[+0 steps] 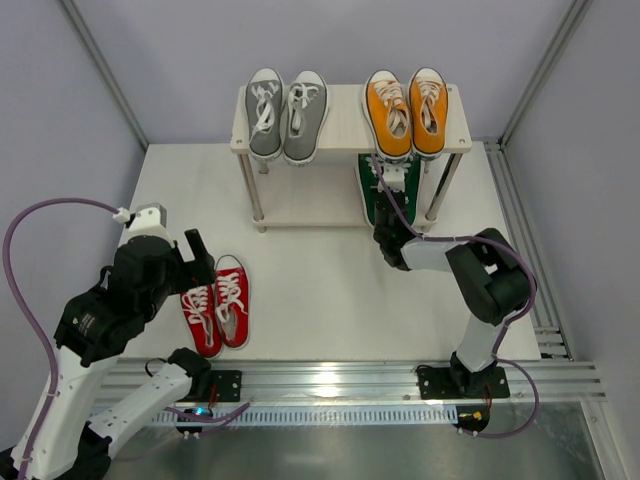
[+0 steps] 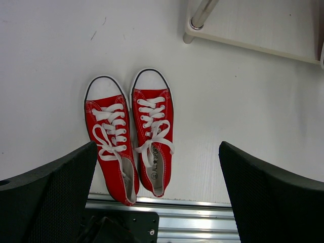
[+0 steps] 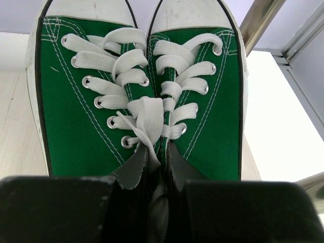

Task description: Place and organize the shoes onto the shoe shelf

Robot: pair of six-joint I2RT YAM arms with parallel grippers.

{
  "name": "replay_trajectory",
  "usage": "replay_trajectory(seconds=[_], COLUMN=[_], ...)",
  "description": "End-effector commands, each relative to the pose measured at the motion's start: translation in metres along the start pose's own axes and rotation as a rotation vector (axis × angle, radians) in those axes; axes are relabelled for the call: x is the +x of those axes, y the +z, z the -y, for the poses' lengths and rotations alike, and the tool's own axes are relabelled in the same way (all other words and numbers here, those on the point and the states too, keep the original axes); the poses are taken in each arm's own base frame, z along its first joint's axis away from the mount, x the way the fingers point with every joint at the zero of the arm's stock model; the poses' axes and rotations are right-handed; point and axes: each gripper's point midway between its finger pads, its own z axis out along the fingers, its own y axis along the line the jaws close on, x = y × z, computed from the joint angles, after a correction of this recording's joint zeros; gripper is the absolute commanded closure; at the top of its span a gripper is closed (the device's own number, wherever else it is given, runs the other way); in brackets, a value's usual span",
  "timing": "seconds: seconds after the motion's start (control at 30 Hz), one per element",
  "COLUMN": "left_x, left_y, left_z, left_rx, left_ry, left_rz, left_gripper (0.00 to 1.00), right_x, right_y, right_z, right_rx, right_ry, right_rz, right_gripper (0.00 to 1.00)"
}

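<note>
My right gripper [image 1: 388,235] is shut on the green shoes [image 1: 385,190], pinching the two inner collars together [image 3: 157,177]. The green pair [image 3: 66,111] points toward the back and lies on the right of the lower board [image 1: 310,205] of the shoe shelf [image 1: 345,125]. On the top board stand the grey shoes [image 1: 285,115] at left and the orange shoes [image 1: 405,110] at right. The red shoes [image 1: 217,305] lie side by side on the table near the front left. My left gripper [image 1: 195,255] hangs wide open above them [image 2: 158,152], holding nothing; the red pair [image 2: 134,134] shows between its fingers.
A metal rail [image 1: 340,380] carrying both arm bases runs along the near edge. A shelf leg [image 2: 201,15] stands behind the red pair. The left half of the lower board is bare. Grey walls close in the table on three sides.
</note>
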Motion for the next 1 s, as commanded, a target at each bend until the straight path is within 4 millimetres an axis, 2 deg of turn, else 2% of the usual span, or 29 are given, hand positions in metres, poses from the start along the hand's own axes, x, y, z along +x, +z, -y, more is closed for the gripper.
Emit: replay_trajectory(seconds=[0.0, 0.07, 0.1, 0.17, 0.3, 0.33, 0.43, 0.5, 0.57, 0.63, 0.67, 0.7, 0.77, 0.8, 0.87, 0.9, 0.93, 0.97], left_x=[-0.003, -0.003, -0.003, -0.002, -0.003, -0.003, -0.004, -0.004, -0.004, -0.004, -0.002, -0.001, 0.002, 0.008, 0.025, 0.043, 0.056, 0.069], left_y=[-0.002, -0.003, -0.003, -0.002, -0.003, -0.003, -0.004, -0.004, -0.004, -0.004, -0.002, -0.001, 0.001, 0.005, 0.018, 0.025, 0.03, 0.04], left_z=[0.0, -0.001, -0.001, -0.001, -0.002, -0.001, -0.001, -0.002, -0.001, -0.002, -0.001, -0.001, 0.001, 0.0, 0.0, -0.006, -0.01, -0.01], left_rx=[0.002, 0.001, 0.002, 0.0, 0.001, 0.004, 0.005, 0.003, 0.008, 0.011, 0.013, 0.013, 0.017, 0.005, -0.048, -0.103, -0.139, -0.18], left_ry=[-0.011, -0.013, -0.012, -0.013, -0.015, -0.015, -0.017, -0.018, -0.022, -0.028, -0.029, -0.032, -0.033, -0.03, 0.003, 0.021, 0.041, 0.063], left_rz=[0.012, 0.016, 0.015, 0.014, 0.019, 0.021, 0.025, 0.028, 0.031, 0.036, 0.033, 0.033, 0.021, -0.002, -0.103, -0.187, -0.249, -0.322], left_gripper=[0.0, 0.0, 0.01, 0.0, 0.0, 0.0, 0.0, 0.0, 0.0, 0.0, 0.0, 0.0, 0.0, 0.0, 0.0, 0.0, 0.0, 0.0], right_x=[-0.071, -0.07, -0.071, -0.071, -0.077, -0.078, -0.085, -0.092, -0.1, -0.106, -0.108, -0.101, -0.11, -0.106, -0.103, -0.099, -0.089, -0.094], right_y=[0.003, 0.002, 0.002, 0.001, -0.001, -0.002, -0.008, -0.019, -0.034, -0.053, -0.068, -0.079, -0.106, -0.128, -0.154, -0.179, -0.19, -0.206], right_z=[0.001, 0.0, 0.0, 0.001, 0.003, 0.003, 0.008, 0.01, 0.008, 0.012, 0.001, 0.001, -0.007, -0.023, -0.03, -0.048, -0.051, -0.052], right_rx=[0.019, 0.017, 0.013, 0.01, 0.006, 0.006, -0.001, -0.029, -0.054, -0.072, -0.11, -0.113, -0.172, -0.22, -0.282, -0.363, -0.383, -0.421], right_ry=[0.244, 0.241, 0.243, 0.244, 0.25, 0.25, 0.277, 0.298, 0.316, 0.319, 0.301, 0.286, 0.27, 0.251, 0.225, 0.233, 0.208, 0.228], right_rz=[0.187, 0.183, 0.183, 0.184, 0.192, 0.192, 0.211, 0.23, 0.257, 0.279, 0.283, 0.271, 0.274, 0.252, 0.212, 0.192, 0.156, 0.154], right_gripper=[0.96, 0.96, 0.92, 0.74, 0.52, 0.43, 0.28, 0.24, 0.17, 0.14, 0.14, 0.14, 0.13, 0.13, 0.13, 0.11, 0.1, 0.08])
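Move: Between the inner sides of the green shoes on the right part of the lower shelf, the right fingers are still pinching; the pair's middle is about 4 cm ahead and 3 cm below. The orange shoes sit some 20 cm above that pair, the grey shoes 21 cm to the left of the orange. From the open left hand, the red shoes are almost straight beneath, 24 cm down, the lower shelf's left front corner 22 cm ahead and 10 cm right. Opening its fingers wide, the right hand lets go of the green shoes and rises about 3 cm off them, then backs out of the shelf, drawing some 15 cm back, 10 cm left and 11 cm up in all, turning about 20 degrees counter-clockwise and tipping up slightly. Late on, the open left hand starts down, about 3 cm, towards the red shoes. ##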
